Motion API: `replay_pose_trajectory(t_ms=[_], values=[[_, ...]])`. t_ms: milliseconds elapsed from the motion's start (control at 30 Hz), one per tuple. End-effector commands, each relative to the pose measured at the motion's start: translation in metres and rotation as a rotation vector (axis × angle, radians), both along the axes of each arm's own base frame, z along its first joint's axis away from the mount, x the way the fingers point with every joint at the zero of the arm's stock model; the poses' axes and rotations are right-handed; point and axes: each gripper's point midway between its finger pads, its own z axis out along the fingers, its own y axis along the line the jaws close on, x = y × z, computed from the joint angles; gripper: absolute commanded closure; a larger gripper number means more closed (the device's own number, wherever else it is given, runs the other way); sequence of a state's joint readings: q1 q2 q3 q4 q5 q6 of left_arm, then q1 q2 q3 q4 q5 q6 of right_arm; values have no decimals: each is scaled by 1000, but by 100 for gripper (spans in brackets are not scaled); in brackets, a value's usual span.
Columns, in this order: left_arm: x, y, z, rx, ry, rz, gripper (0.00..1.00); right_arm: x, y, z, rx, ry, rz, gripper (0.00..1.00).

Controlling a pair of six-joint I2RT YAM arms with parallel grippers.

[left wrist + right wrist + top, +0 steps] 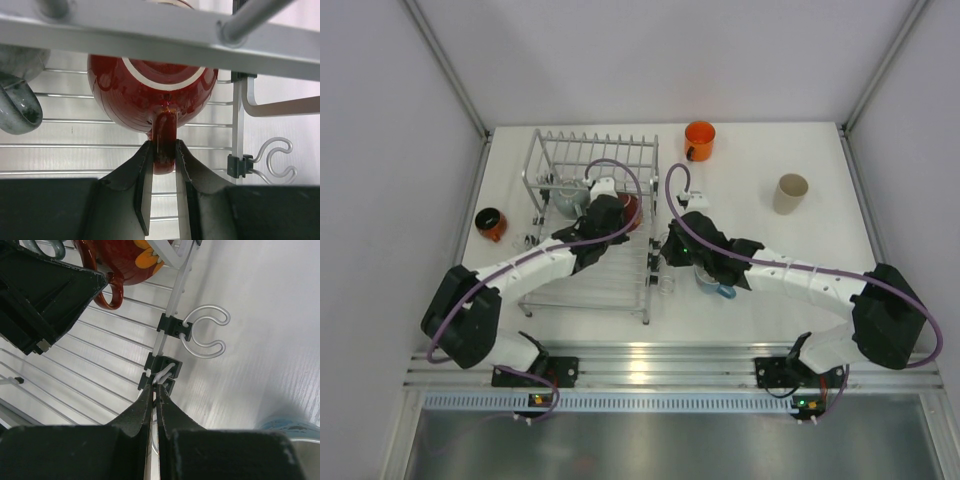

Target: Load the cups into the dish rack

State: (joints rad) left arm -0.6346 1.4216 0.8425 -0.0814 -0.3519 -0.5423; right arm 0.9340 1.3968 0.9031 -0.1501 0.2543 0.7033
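Observation:
The dish rack [545, 170] stands at the left middle of the table. My left gripper [163, 150] is shut on the handle of the red mug [150, 95], which is held inside the rack [150, 35]; from above the mug [631, 212] shows at the rack's right side. My right gripper [156, 392] is shut on a wire at the rack's right side rail [167, 327]. The light blue mug [712, 284] sits under my right arm and shows in the right wrist view [290, 424]. The bright orange mug [700, 140], the grey-beige cup [790, 193] and the dark red-orange mug [490, 223] stand on the table.
A grey mug [563, 196] lies in the rack's back part and shows at the left of the left wrist view [20, 102]. White wire hooks [205, 332] stick out from the rack's right rail. White walls enclose the table on three sides.

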Motion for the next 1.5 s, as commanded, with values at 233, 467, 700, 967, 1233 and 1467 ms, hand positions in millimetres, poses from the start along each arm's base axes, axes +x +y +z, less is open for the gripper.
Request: replay_pose_trajectory(t_ms=[233,467,700,967,1233,1467], values=[[30,-3,25,12,-131,29,100,-8,17,15,57,-29,43,100],[38,-5,31,11,-161,34,100,-9,18,13,57,-26,47,100],[45,-4,28,26,-161,66,100,-11,15,14,61,-32,45,100],[49,-5,30,41,-169,60,91,-11,16,15,64,-34,50,100],[35,0,41,14,-182,40,52,-11,15,15,57,-38,51,100],[14,3,41,-29,-145,12,48,-9,12,21,53,-53,45,97]])
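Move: The left hand still pinches the red mug's handle; the mug's middle is about 6 cm ahead of it. The slot under the rack's upper shelf is some 9 cm ahead and about level. The grey mug sits about 8 cm ahead and 11 cm left, the rack's side rail about 7 cm to the right. From the right hand, shut at the rail clip, that slot is some 12 cm ahead, 8 cm left and 3 cm lower. Keeping its pinch on the handle, the left hand pushes the red mug forward about 3 cm, deeper under the upper shelf beside the grey mug, its fingers tipping up slightly. It then stops, opens and lets go of the handle, rising about 2.5 cm and drawing back a centimetre. The right hand stays put, fingers shut on the rail clip's wire. ##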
